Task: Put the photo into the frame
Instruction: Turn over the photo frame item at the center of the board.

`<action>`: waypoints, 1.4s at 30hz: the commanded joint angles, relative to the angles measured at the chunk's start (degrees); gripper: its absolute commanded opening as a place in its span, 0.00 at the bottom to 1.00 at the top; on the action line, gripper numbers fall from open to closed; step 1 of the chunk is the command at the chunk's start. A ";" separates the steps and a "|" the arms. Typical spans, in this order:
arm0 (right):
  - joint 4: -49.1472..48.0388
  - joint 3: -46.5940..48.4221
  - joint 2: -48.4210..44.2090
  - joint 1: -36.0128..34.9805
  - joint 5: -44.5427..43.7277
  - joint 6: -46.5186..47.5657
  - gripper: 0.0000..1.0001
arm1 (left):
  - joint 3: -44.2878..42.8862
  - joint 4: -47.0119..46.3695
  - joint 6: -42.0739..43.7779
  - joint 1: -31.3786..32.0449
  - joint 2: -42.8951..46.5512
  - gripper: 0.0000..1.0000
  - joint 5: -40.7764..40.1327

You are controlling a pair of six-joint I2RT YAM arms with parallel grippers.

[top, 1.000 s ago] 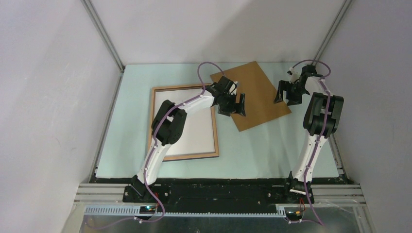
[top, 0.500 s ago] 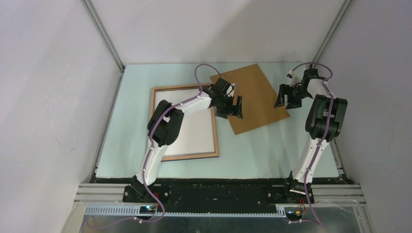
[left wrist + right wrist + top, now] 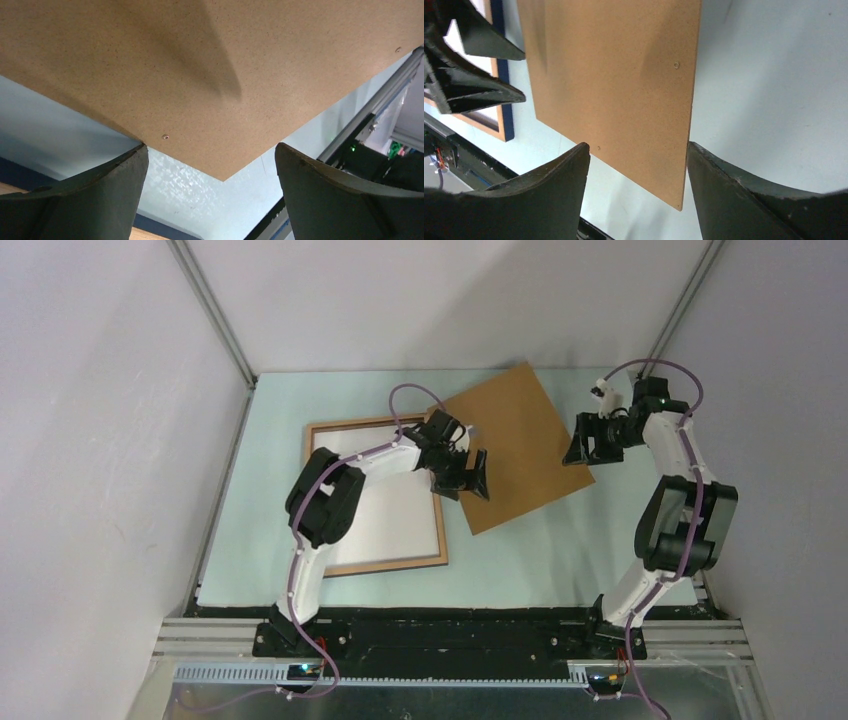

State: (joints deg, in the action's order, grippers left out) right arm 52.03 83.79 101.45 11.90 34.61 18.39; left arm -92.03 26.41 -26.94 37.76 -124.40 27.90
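Note:
The frame (image 3: 318, 498), with light wood rails, lies flat at the table's left. A white rectangle (image 3: 395, 515) fills it, by the look of it the photo's plain back; no print shows. A brown backing board (image 3: 515, 445) is askew to its right, its right side raised off the table. My left gripper (image 3: 466, 476) is open over the board's near-left edge, and the board's corner (image 3: 222, 177) points between its fingers (image 3: 100, 200). My right gripper (image 3: 585, 445) is open astride the board's right corner (image 3: 678, 202), with one finger (image 3: 734, 190) against the edge. The frame's dark blue side (image 3: 506, 100) shows in the right wrist view.
A pale green mat (image 3: 560, 550) covers the table. Grey walls with metal posts (image 3: 215, 315) close in the left, right and back. A black rail (image 3: 450, 635) carrying the arm bases runs along the near edge.
The board's near corner has swung left and nearer, along with my left gripper. The right arm's elbow has dropped toward the near right, and its jaws have narrowed a little.

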 commanded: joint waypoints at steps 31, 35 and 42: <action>13.88 7.24 -21.93 -25.18 16.21 -0.71 0.72 | 6.75 -2.12 14.08 -1.98 11.00 1.00 13.03; 14.66 9.53 -20.91 -26.15 15.52 -0.79 0.73 | 7.88 -2.07 14.72 -3.21 13.60 1.00 13.47; 15.08 12.00 -18.38 -27.29 15.46 -0.77 0.73 | 8.03 -2.07 14.02 -4.93 16.83 1.00 15.01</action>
State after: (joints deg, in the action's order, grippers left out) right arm 64.36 92.75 81.67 -14.63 48.77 18.65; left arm -84.29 26.11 -13.89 33.85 -112.09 40.69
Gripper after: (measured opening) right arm 0.729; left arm 0.996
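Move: The backing board's middle lies about 12 cm ahead of the left hand, 11 cm to its right and some 3 cm above; the open left fingers are at the board's near-left edge. From the right hand, already holding the board's raised near-right corner, that middle is roughly 17 cm left, 3 cm ahead and 5 cm below. The wooden frame's middle is about 25 cm left of the left hand, 1 cm back and 3 cm below. Right hand swings the board's near-right corner some 27 cm left, up and back; left ends 7 cm higher. ##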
